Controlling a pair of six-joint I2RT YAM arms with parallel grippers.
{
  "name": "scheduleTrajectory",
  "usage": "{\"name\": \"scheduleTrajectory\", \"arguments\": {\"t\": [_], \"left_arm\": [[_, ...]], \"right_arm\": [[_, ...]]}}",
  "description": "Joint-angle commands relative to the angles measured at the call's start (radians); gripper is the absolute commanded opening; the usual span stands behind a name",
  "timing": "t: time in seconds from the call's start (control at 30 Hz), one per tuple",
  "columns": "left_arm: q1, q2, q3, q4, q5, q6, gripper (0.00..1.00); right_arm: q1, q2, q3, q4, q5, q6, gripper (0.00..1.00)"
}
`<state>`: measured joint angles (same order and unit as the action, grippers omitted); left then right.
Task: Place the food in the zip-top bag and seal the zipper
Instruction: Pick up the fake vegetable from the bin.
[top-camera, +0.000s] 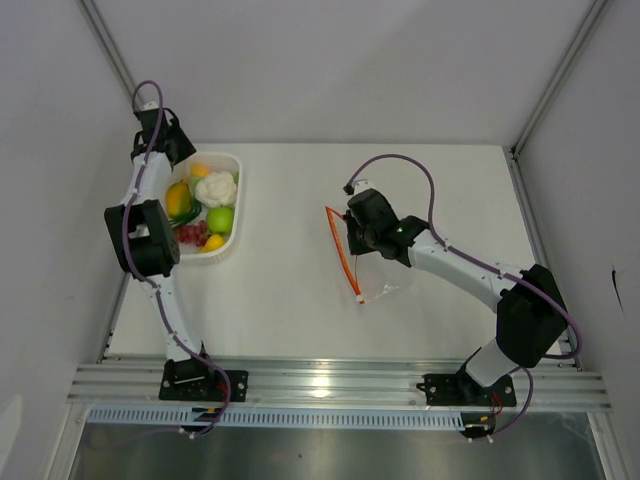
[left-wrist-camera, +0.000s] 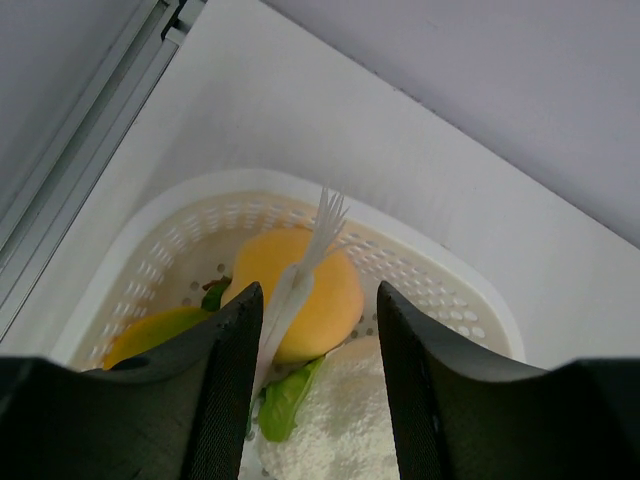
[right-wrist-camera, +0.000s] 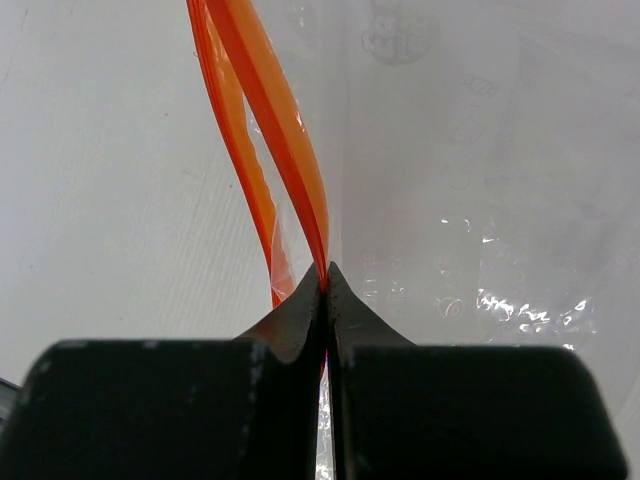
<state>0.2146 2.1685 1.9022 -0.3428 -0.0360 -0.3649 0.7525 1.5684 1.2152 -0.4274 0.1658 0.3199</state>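
The food lies in a white mesh basket at the left: a white cauliflower, a green apple, an orange ball, a yellow-orange fruit and small red pieces. My left gripper hangs over the basket's far end, jaws apart. Between its fingers I see the orange ball and, nearer, the cauliflower; nothing is clasped. The clear zip-top bag lies mid-table. My right gripper is shut on the bag's orange-red zipper, and the mouth gapes beyond.
A spring onion's white root end sticks up in front of the left fingers. A green leaf lies beside the cauliflower. The basket sits close to the left wall and its metal rail. Bare white table separates basket and bag.
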Motion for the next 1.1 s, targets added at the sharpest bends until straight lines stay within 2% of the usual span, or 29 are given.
{"name": "scheduleTrajectory", "arguments": {"t": [0.0, 0.3, 0.43, 0.57, 0.8, 0.9, 1.07], "left_arm": [[0.011, 0.051, 0.121, -0.074, 0.025, 0.026, 0.52], [0.016, 0.111, 0.218, -0.166, 0.067, 0.02, 0.52], [0.017, 0.132, 0.257, -0.229, 0.041, -0.003, 0.54], [0.022, 0.154, 0.264, -0.248, 0.059, -0.031, 0.56], [0.026, 0.183, 0.284, -0.268, 0.048, -0.06, 0.55], [0.031, 0.188, 0.287, -0.266, 0.065, -0.063, 0.49], [0.035, 0.188, 0.287, -0.257, 0.084, -0.062, 0.28]], "right_arm": [[-0.002, -0.036, -0.002, 0.022, -0.006, -0.008, 0.0], [-0.005, -0.042, -0.005, 0.026, -0.014, -0.007, 0.0], [-0.005, -0.042, -0.006, 0.029, -0.017, -0.007, 0.0], [-0.005, -0.044, -0.011, 0.038, -0.018, -0.007, 0.0], [-0.005, -0.044, -0.025, 0.049, -0.02, -0.01, 0.0], [-0.007, -0.036, -0.022, 0.058, -0.028, -0.007, 0.0], [-0.002, -0.025, -0.017, 0.061, -0.04, 0.001, 0.0]]}}
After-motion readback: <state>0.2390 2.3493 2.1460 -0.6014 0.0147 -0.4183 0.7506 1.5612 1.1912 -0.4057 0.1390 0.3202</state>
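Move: The green onion's white root end, sticking up at the far end of the bin, is what the left hand goes for: about 1 cm ahead, 1 cm to its left and 6 cm below. From the hand, the orange fruit lies 1 cm ahead, 1 cm right and 10 cm down; the cauliflower about 5 cm back and 5 cm right, and the yellow-green mango some 8 cm back and 5 cm left, both 11 cm down. The root end is roughly 27 cm ahead, 46 cm left and 6 cm below the right hand. The left hand edges about 1 cm forward over the bin's far end, then sinks some 6 cm while easing back over that centimetre, its fingers tipping about 10 degrees further down towards the green onion's white root end. With the stalk showing between the fingertips, the hand stops sinking and the fingers, still half open until then, draw in to about a third open, while the right hand stays put and keeps its shut grip on the bag's orange zipper edge. ##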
